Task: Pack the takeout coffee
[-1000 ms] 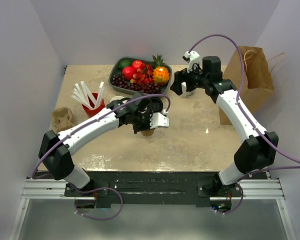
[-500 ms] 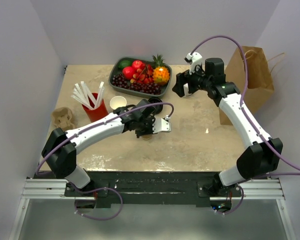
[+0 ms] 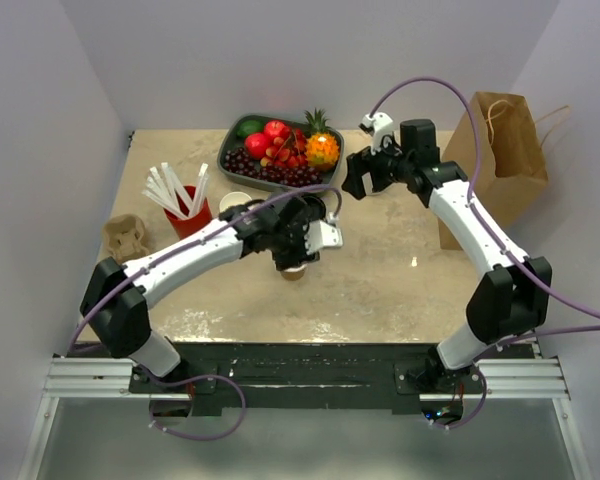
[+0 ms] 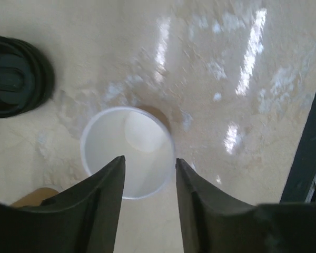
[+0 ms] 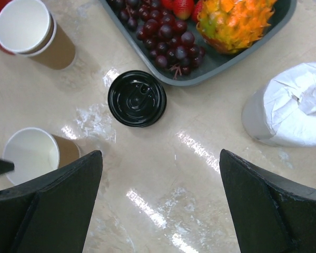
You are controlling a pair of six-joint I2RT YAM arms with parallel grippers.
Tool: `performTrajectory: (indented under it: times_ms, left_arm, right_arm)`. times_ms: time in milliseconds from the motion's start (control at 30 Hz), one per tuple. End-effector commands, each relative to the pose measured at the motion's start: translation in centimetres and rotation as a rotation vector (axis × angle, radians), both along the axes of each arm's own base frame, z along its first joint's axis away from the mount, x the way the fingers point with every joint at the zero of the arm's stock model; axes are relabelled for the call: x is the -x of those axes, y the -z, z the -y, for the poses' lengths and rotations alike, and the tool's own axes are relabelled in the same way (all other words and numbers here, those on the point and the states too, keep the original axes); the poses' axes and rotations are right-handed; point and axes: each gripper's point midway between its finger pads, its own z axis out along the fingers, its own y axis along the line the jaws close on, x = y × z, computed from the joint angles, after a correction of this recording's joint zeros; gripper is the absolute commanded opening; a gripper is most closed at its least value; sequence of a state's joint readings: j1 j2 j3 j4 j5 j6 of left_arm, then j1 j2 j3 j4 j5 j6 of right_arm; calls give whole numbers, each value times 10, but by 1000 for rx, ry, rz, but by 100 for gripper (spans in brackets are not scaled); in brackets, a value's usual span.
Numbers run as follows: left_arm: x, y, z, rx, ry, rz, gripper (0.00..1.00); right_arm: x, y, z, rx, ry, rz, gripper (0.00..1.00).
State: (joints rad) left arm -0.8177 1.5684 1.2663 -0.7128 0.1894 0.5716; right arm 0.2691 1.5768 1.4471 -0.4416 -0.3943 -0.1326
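Note:
The takeout coffee cup (image 4: 127, 153), brown kraft outside and white inside, stands upright and lidless on the table (image 4: 210, 47). It also shows in the top view, where this cup (image 3: 294, 269) peeks out under the left wrist, and as the nearer cup (image 5: 34, 155) in the right wrist view. Its round black lid (image 5: 137, 98) lies flat by itself a short way off, at the upper left as the lid (image 4: 13, 76) in the left wrist view. My left gripper (image 4: 149, 159) hovers over the cup's rim, open, holding nothing. My right gripper (image 5: 160, 153) is wide open above bare table near the lid.
A second lidless brown cup (image 5: 34, 31) stands by the red cup of straws (image 3: 188, 212). A fruit tray (image 5: 284, 21) sits at the back, with a white crumpled bundle (image 5: 292, 108) beside it. The paper bag (image 3: 505, 160) stands at the right and a cup carrier (image 3: 125, 238) at the left.
The left gripper, shut on the cup a second ago, has opened and let it go on the table. The right arm has shifted slightly left.

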Motion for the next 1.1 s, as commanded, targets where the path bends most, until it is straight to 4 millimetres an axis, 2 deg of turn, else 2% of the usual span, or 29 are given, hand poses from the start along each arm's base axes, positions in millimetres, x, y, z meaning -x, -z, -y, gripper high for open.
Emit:
performTrajectory:
  times_ms: [0,33,67,100,133,167,233,300,333,400,433,600,800,1067]
  left_arm:
    - [-71,-144,-3,450,-229,256,54]
    - [-81,-158,-14,509,-303,281,63]
    - [-94,-173,-39,537,-382,349,67]
    - [-102,-186,-47,566,-414,405,70]
    - [-106,-193,-55,576,-452,430,73]
    - [-112,-199,-69,578,-506,460,75]
    - [-117,-202,-78,606,-573,449,76]
    - [-125,-203,-94,645,-653,446,78]
    - [-129,-202,-106,674,-714,426,78]
    - [-132,-195,-110,697,-752,388,78]
    - [-135,-192,-113,694,-764,385,78]
    - [-135,-195,-115,702,-761,387,78]
    - [-133,-188,-118,691,-766,374,78]
    - [-136,-185,-116,689,-759,368,78]
  right_arm:
    - [8,-4,-14,56,-218,107,95]
    - [10,5,-19,71,-268,100,95]
    - [12,15,-20,109,-318,102,94]
    - [13,18,-27,131,-357,108,94]
    - [11,36,-32,160,-394,83,89]
    - [12,45,-34,208,-447,92,87]
    - [9,64,-47,268,-500,88,82]
    - [6,78,-58,356,-548,125,80]
    - [4,82,-62,384,-561,139,75]
    - [1,96,-76,431,-603,181,72]
    - [-8,96,-79,453,-592,224,70]
    - [-15,105,-98,464,-641,261,66]
    - [-8,125,-109,482,-714,234,63]
    - [-3,136,-121,457,-742,213,59]
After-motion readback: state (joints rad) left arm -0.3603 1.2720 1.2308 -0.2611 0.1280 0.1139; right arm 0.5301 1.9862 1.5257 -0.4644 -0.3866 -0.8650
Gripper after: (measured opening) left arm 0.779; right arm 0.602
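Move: For the right hand, the black lid lies about 12 cm to its left, 2 cm ahead and 20 cm below. The white cup is 16 cm back and 17 cm left of it, the fruit tray 17 cm ahead and 20 cm left, the white-wrapped pot 10 cm ahead and 4 cm right. From the left hand, that cup's middle is 2 cm ahead and 5 cm below, the lid 17 cm ahead and 5 cm right, the cup stack 12 cm ahead and 13 cm left. The right hand sinks about 16 cm and goes some 10 cm left, down towards the black lid, its wrist turning counter-clockwise and its wide-open fingers narrowing partway as it comes close above the lid. Meanwhile the left hand clears the single cup's rim, rising fast, then forward and left to above the cup stack, where it sinks a little and waits, turned counter-clockwise, its fingers spreading wider. ##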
